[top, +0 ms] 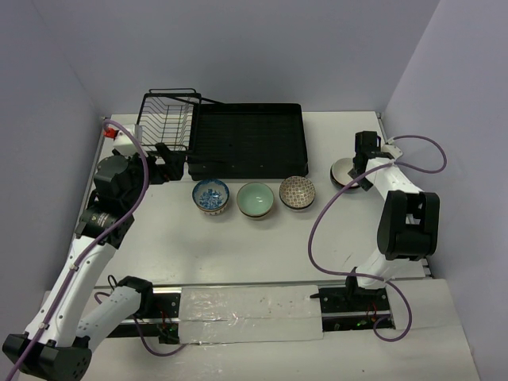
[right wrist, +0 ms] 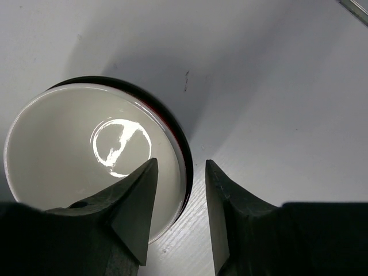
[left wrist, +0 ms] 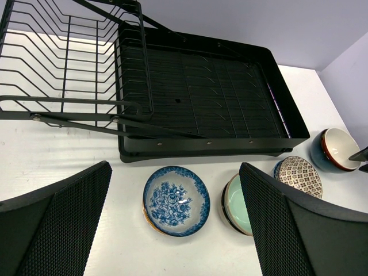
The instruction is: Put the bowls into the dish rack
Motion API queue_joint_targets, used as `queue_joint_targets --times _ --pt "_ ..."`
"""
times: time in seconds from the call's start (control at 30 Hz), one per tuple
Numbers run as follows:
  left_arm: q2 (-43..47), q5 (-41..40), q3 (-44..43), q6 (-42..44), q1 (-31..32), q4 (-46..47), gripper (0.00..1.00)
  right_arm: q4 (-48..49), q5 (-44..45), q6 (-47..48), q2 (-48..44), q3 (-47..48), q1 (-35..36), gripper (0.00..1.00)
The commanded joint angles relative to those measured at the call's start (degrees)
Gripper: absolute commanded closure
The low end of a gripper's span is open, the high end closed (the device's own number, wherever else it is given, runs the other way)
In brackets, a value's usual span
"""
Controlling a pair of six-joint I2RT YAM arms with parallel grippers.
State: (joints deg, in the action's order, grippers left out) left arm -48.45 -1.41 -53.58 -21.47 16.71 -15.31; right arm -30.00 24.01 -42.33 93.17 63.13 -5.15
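Note:
The black dish rack [top: 246,139] lies at the back of the table, its wire basket [top: 167,119] joined on the left. In front of it stand three bowls in a row: blue floral [top: 211,195], pale green [top: 255,199] and patterned [top: 298,192]. A dark bowl with a white inside [top: 344,172] sits to the right. My right gripper [right wrist: 181,163] is open and straddles this bowl's [right wrist: 75,149] near rim, one finger inside, one outside. My left gripper [left wrist: 175,168] is open at the front of the wire basket, with nothing between its fingers.
Walls close in the table on the left, back and right. The right arm's purple cable [top: 317,230] loops over the table right of the bowl row. The left arm's wrist [top: 115,178] hangs beside the wire basket [left wrist: 69,57].

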Motion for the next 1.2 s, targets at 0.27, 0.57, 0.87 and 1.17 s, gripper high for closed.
queue_joint_targets --times 0.27,0.57,0.87,1.17 --pt "0.72 -0.35 0.32 1.0 0.25 1.34 0.01 -1.02 1.74 0.93 1.4 4.8 -0.3 0.6" --pt "0.81 -0.17 0.32 1.0 0.34 1.34 0.01 -2.17 2.71 1.63 2.28 6.04 -0.3 0.62" --pt "0.81 -0.17 0.41 1.0 0.25 1.34 0.01 -2.44 3.67 1.98 3.16 5.86 -0.3 0.65" --pt "0.72 0.0 0.5 1.0 0.25 1.51 0.01 -2.87 4.91 2.6 3.16 6.74 -0.3 0.76"
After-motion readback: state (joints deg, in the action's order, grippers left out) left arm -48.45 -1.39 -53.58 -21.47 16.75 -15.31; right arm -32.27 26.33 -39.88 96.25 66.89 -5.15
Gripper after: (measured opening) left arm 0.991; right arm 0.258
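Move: The white bowl, top of its stack, has its middle about 4 cm ahead of the right hand, 5 cm to its left and 4 cm below; its near right rim already lies between the open fingertips. The patterned bowl stands some 23 cm left of that hand and 3 cm back, also about 4 cm lower. From the idle left hand the white bowl is roughly 58 cm to the right, 10 cm ahead and 27 cm down. Astride the white bowl's near right rim, the right hand makes a small correction: it rises and eases forward about 1 cm each, then sinks back to its starting height, drawing back about half a centimetre and drifting nearly 1 cm to the right. Meanwhile the fingers narrow from about half open to a quarter open, one tip inside the bowl and the other outside the stack, still closing on the rim at the end while the wrist tilts only a few degrees; a firm pinch can't be seen yet. ##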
